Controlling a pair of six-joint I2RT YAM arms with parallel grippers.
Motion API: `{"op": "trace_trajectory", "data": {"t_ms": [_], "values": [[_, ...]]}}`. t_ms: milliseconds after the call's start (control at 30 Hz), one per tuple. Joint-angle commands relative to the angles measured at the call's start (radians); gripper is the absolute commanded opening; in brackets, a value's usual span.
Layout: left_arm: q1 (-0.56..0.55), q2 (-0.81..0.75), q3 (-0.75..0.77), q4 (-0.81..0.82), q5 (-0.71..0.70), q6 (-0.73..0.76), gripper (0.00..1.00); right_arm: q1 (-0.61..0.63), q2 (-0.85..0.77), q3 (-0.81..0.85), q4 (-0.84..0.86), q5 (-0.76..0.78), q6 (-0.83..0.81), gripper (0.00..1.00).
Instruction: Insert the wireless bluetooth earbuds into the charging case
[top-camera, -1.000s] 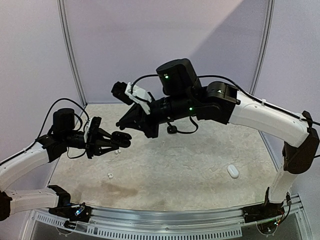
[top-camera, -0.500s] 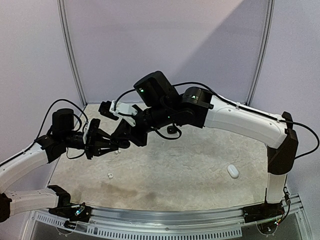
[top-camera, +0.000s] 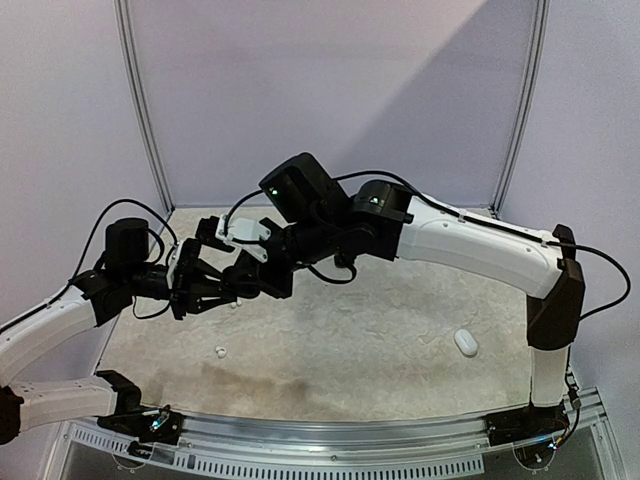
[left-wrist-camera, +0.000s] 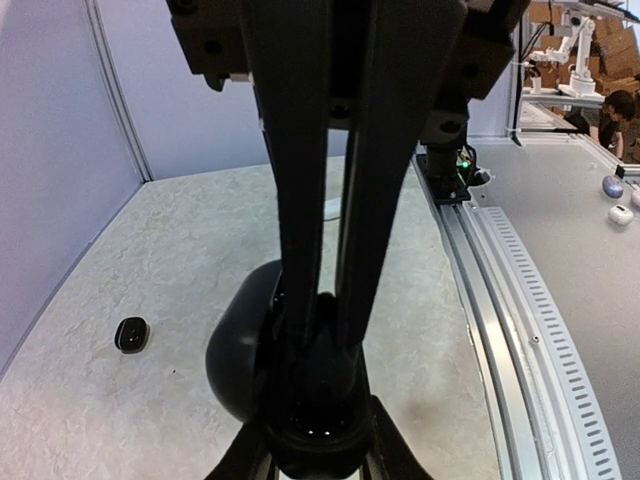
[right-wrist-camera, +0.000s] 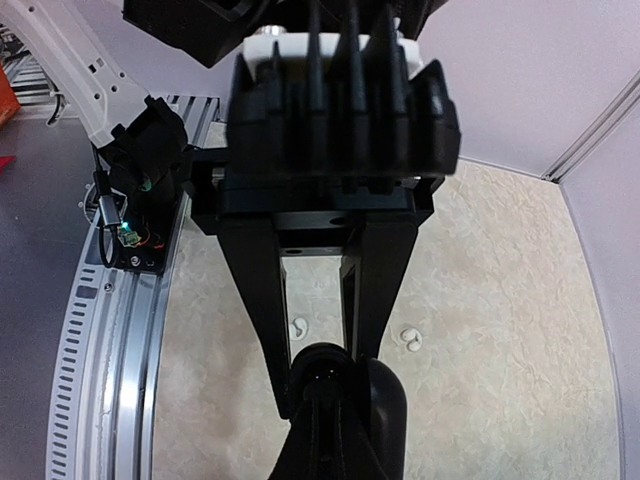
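Observation:
My left gripper (top-camera: 228, 290) hangs above the table's left side, shut on a black charging case (left-wrist-camera: 235, 350). The case is open, its lid (right-wrist-camera: 392, 410) tilted aside and its dark hollow (left-wrist-camera: 320, 405) facing my right gripper. My right gripper (top-camera: 242, 279) reaches in from the right, shut, with its thin tips (left-wrist-camera: 322, 300) at the mouth of the case. Whether those tips pinch anything is hidden against the black case. Two white earbuds (right-wrist-camera: 298, 328) (right-wrist-camera: 410, 340) lie on the table below the grippers. They also show in the top view, one earbud (top-camera: 220, 351) nearer and the other earbud (top-camera: 233, 305) under the left fingers.
A white case (top-camera: 466, 342) lies on the table at the right. A small black rounded object (left-wrist-camera: 131, 334) rests on the table farther back. Purple walls (top-camera: 330, 90) close the back and sides. The metal rail (top-camera: 330, 440) with both arm bases runs along the near edge.
My right arm has swung down and to the left, bringing its shut gripper from above the table's middle to the case. My left gripper has held still with the case.

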Motion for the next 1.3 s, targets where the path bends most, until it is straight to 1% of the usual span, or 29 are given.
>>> {"op": "trace_trajectory", "data": {"t_ms": [0,267,300,400,467,633,833,933,1100,1167,1267], "values": [[-0.014,-0.004,-0.011,0.023,0.016,0.004,0.00,0.007,0.047,0.019,0.011,0.013,-0.024,0.00],[-0.014,-0.006,-0.012,0.032,0.017,-0.001,0.00,0.007,0.069,0.022,-0.020,0.021,-0.065,0.00],[-0.014,-0.008,-0.014,0.032,0.018,-0.001,0.00,0.008,0.071,0.021,-0.023,0.022,-0.071,0.03],[-0.013,-0.010,-0.015,0.032,0.017,-0.002,0.00,0.008,0.073,0.022,-0.019,0.028,-0.070,0.19],[-0.014,-0.011,-0.015,0.032,0.014,-0.006,0.00,0.007,0.072,0.022,-0.013,0.028,-0.066,0.25],[-0.014,-0.013,-0.016,0.020,0.010,-0.022,0.00,0.007,0.054,0.023,-0.011,0.034,-0.058,0.29],[-0.012,-0.005,-0.024,0.012,0.002,-0.068,0.00,0.007,-0.024,0.016,0.032,0.057,-0.024,0.34],[-0.012,0.005,-0.028,0.022,0.001,-0.092,0.00,0.007,-0.072,-0.005,0.085,0.051,-0.003,0.37],[-0.012,0.014,-0.025,0.032,-0.006,-0.109,0.00,0.004,-0.150,-0.081,0.232,-0.001,0.054,0.41],[-0.012,0.014,-0.025,0.036,-0.005,-0.111,0.00,-0.006,-0.174,-0.116,0.279,0.028,0.085,0.42],[-0.012,0.012,-0.025,0.048,-0.006,-0.118,0.00,-0.024,-0.177,-0.172,0.334,0.214,0.191,0.44]]}}
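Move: The open black charging case is in the left hand's grip, its middle some 2 cm right of that hand point. From the right hand it is about 2 cm below and 1 cm left, with its raised lid roughly 3 cm ahead. On the table about 23 cm below the right hand lie two white earbuds: one about 9 cm left and 13 cm ahead, the other 10 cm left and 1 cm back. Right hand sinks about 1.5 cm at the held case, opens its fingers, then rises some 10 cm away. ##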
